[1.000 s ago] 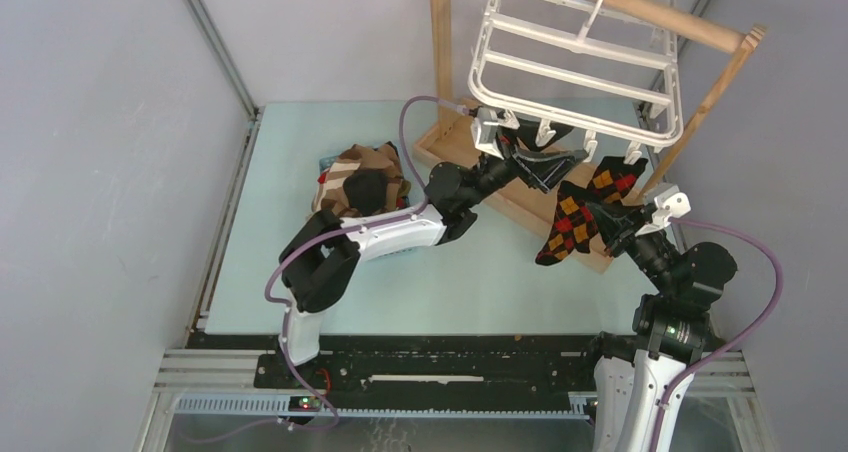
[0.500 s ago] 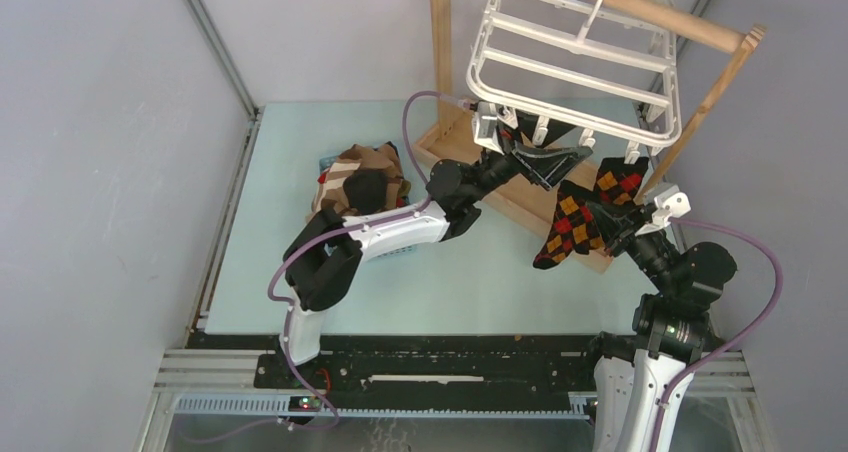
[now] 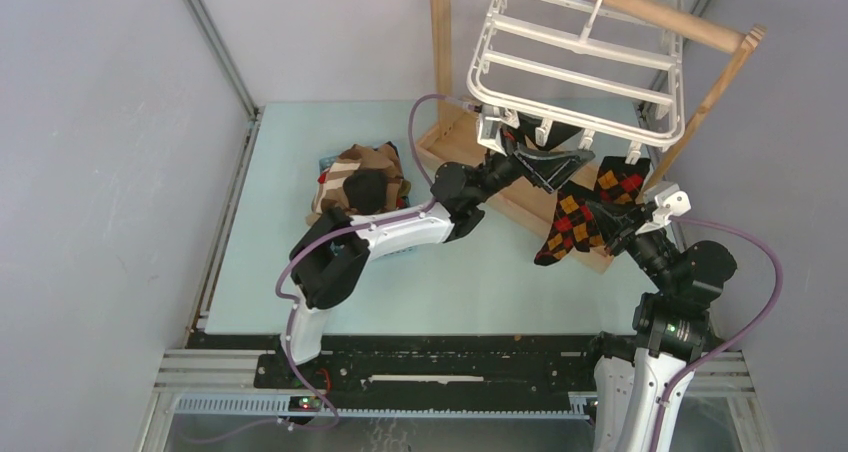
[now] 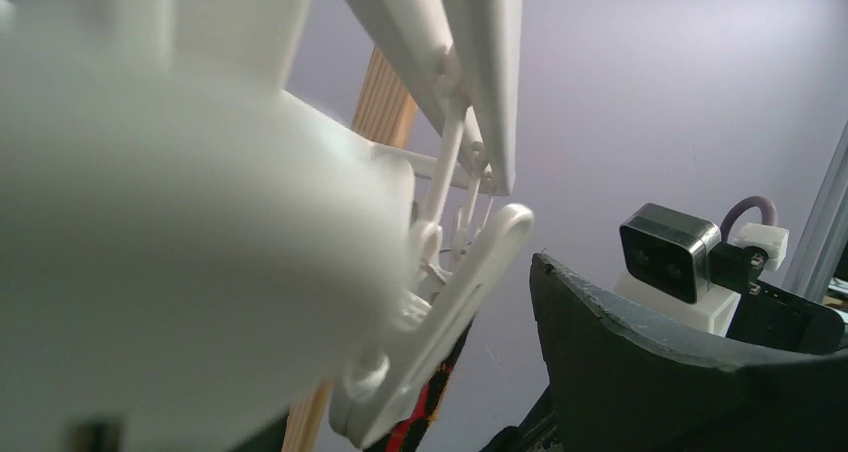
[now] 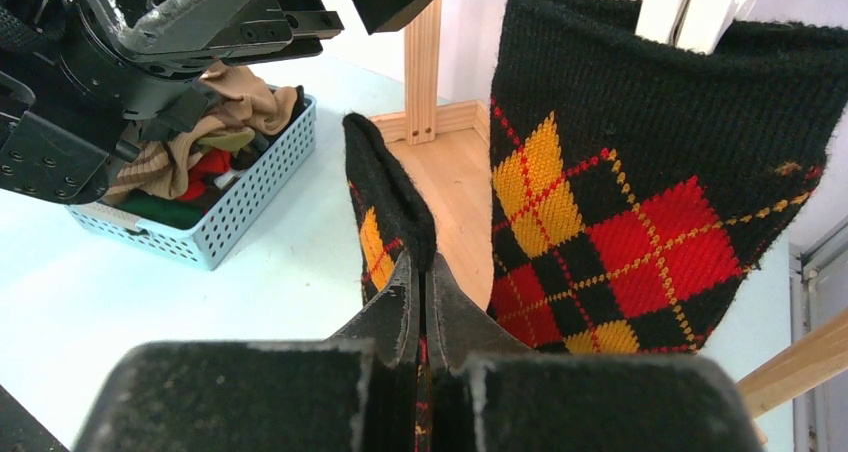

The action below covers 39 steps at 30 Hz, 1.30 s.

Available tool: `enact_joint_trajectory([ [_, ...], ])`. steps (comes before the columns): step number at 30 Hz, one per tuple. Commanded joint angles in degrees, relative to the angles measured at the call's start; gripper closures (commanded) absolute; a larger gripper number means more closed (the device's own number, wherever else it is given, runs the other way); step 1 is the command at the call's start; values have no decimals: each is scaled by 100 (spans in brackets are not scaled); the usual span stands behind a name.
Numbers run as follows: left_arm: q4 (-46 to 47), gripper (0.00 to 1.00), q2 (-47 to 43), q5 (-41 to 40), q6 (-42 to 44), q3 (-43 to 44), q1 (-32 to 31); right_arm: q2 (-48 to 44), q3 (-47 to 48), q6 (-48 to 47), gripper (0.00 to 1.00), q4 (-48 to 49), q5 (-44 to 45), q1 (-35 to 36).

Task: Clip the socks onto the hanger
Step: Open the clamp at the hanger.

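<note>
The white hanger [image 3: 575,67] hangs from the wooden rail, with a row of clips along its lower edge. One black argyle sock [image 3: 618,180] hangs from a clip at the right. My right gripper [image 3: 600,217] is shut on the edge of a second argyle sock [image 3: 562,230], which droops below the clip row; it also shows in the right wrist view [image 5: 385,202] beside the hanging sock [image 5: 650,172]. My left gripper [image 3: 552,160] is open just under the clips. In the left wrist view a white clip [image 4: 440,342] stands beside my dark finger [image 4: 650,372].
A small blue basket [image 5: 210,222] of brown striped and black socks [image 3: 360,177] sits at the left. The tan wooden stand has an upright post [image 3: 440,52], a base board [image 3: 500,202] under the hanger and a slanted leg [image 3: 710,102] at the right.
My left gripper has moved a little right along the clip row, and the hanger has swung slightly. The right gripper and its sock have barely moved.
</note>
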Motion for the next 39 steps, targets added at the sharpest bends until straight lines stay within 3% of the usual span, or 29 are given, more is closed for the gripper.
enact_joint_trajectory([
  [1,249,17,31,-41,-151,408,-52,0,-19,48,100,159,7,-39],
  [30,203,35,251,-85,-500,950,-96,-45,-13,47,100,136,-49,-39],
  [39,181,58,289,-74,-650,1075,-96,-59,-13,65,100,137,-67,-39],
])
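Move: The empty clamp beside the clipped sock is about 1 cm ahead, 2 cm right and 3 cm above the left hand. From this hand, the left clamp is some 6 cm left, 3 cm ahead and 3 cm up; the clipped sock hangs 9 cm right, 4 cm back, 4 cm below. The held sock is 12 cm back, 4 cm right, 14 cm below. From the right hand, the empty clamp is roughly 10 cm ahead, 6 cm left, 12 cm up. The left hand rises about 3 cm around the empty clamp, fingers half closing, while the right keeps the sock pinched. ##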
